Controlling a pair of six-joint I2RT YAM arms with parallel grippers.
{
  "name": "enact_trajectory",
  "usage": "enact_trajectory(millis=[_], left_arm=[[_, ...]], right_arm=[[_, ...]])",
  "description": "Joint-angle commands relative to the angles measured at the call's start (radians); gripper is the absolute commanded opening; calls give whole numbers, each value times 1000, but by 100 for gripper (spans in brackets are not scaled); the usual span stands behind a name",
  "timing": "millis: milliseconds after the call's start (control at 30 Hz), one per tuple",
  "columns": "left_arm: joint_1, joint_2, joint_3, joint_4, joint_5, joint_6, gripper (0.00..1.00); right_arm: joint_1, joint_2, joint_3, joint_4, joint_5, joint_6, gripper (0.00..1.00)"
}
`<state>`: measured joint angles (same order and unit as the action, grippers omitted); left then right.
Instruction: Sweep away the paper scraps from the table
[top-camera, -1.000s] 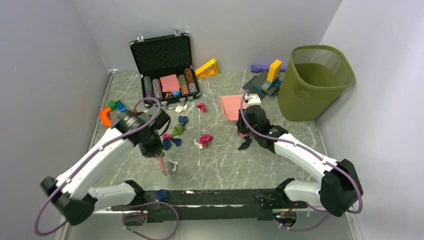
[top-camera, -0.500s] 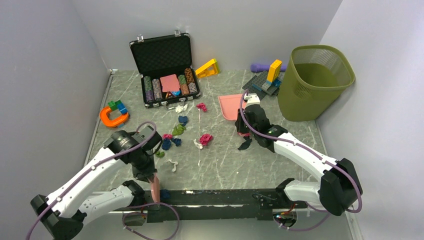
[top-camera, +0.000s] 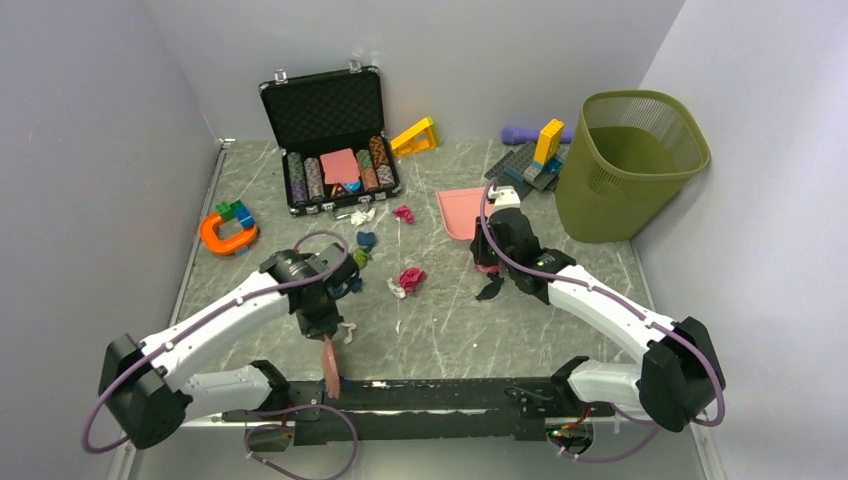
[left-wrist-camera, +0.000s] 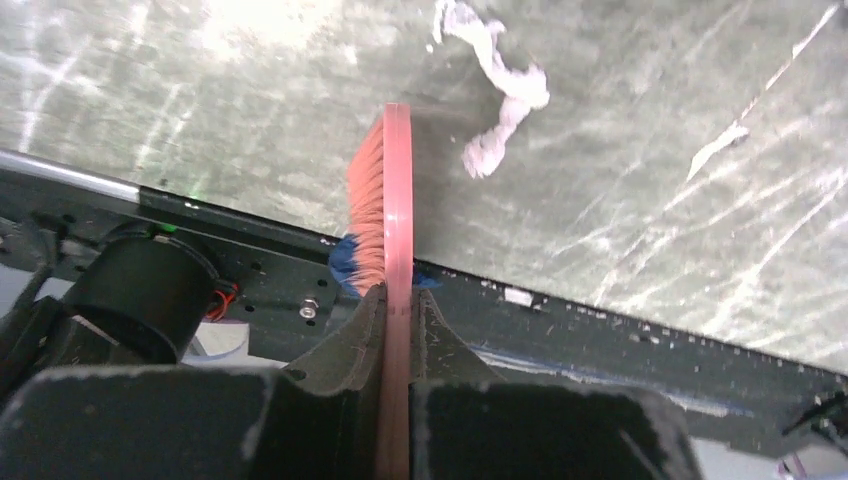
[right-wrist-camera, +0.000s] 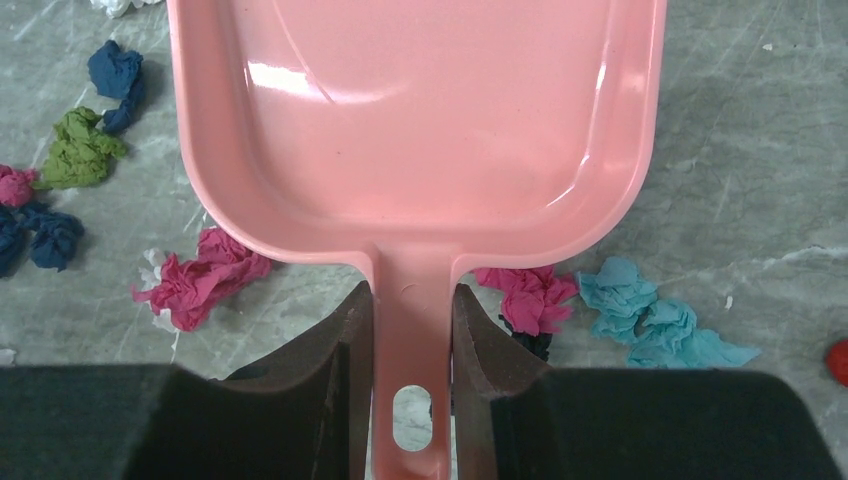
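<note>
My left gripper (top-camera: 320, 322) is shut on a pink brush (top-camera: 329, 368) that points toward the near edge of the table (top-camera: 450, 330). In the left wrist view the brush (left-wrist-camera: 385, 200) stands edge-on between the fingers, with a white paper scrap (left-wrist-camera: 500, 100) just beyond its tip and a blue scrap (left-wrist-camera: 345, 262) behind its bristles. My right gripper (top-camera: 497, 245) is shut on the handle of a pink dustpan (top-camera: 460, 212). Paper scraps lie between the arms: magenta (top-camera: 411, 277), green (top-camera: 358, 258), navy (top-camera: 366, 240). Magenta (right-wrist-camera: 530, 295) and teal (right-wrist-camera: 640, 310) scraps lie beside the dustpan handle (right-wrist-camera: 412, 300).
An open black case of poker chips (top-camera: 330, 130) stands at the back. A green mesh waste basket (top-camera: 625, 165) is at the right, toy blocks (top-camera: 530, 160) beside it. An orange horseshoe toy (top-camera: 225, 235) lies at the left. A black rail (top-camera: 450, 395) runs along the near edge.
The left arm swung the brush toward the near edge, dipped left, then came back right; the brush tip now lies by the rail. The right arm and dustpan stayed still.
</note>
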<state>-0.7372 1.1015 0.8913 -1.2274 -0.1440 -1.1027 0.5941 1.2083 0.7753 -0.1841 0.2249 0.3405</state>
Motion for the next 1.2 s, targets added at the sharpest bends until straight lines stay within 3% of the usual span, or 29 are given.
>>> enact_trajectory(millis=[0, 133, 233, 367, 467, 633, 833, 967, 1167], left_arm=[[-31, 78, 184, 35, -268, -159, 0], [-70, 154, 456, -239, -394, -200, 0], [-71, 179, 545, -342, -406, -181, 0], [-71, 137, 539, -316, -375, -117, 0], [-64, 129, 533, -342, -454, -76, 0], [50, 187, 490, -336, -534, 34, 0], [120, 320, 412, -135, -481, 210, 0], [114, 389, 380, 121, -255, 382, 0], [42, 450, 531, 173, -165, 453, 0]], right_arm=[[0, -33, 54, 4, 4, -3, 0], [0, -35, 60, -9, 11, -7, 0], [-1, -30, 62, -8, 12, -6, 0], [0, -18, 69, -11, 8, -6, 0], [-2, -13, 71, -12, 6, -6, 0], [0, -11, 83, -27, -6, -12, 0], [0, -28, 86, -60, 15, -18, 0], [0, -24, 95, -95, 10, -23, 0], [-1, -32, 94, -145, 29, -15, 0]])
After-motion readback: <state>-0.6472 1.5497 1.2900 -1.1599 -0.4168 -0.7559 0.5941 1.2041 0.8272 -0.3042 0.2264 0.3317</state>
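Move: My left hand holds the brush, head down. The dark blue scrap by the near table edge lies about 2 cm back of my left hand, level sideways, some 11 cm below. The long white scrap is about 9 cm ahead and 4 cm right, the blue pair roughly 18 cm ahead and 4 cm right, the green scrap some 25 cm ahead and 7 cm right. From my right hand the edge scrap is about 21 cm back and 34 cm left. With my left hand I carry the brush forward off the near edge, lifting it about 12 cm as its head swings forward. High up I shift some 6 cm left, rolling the hand so its left side rises, then I bring it down about 10 cm, going forward and back to the right, to the left side of the gathered scraps. My grip on the brush stays shut, while my right hand keeps the dustpan nearly in place. ##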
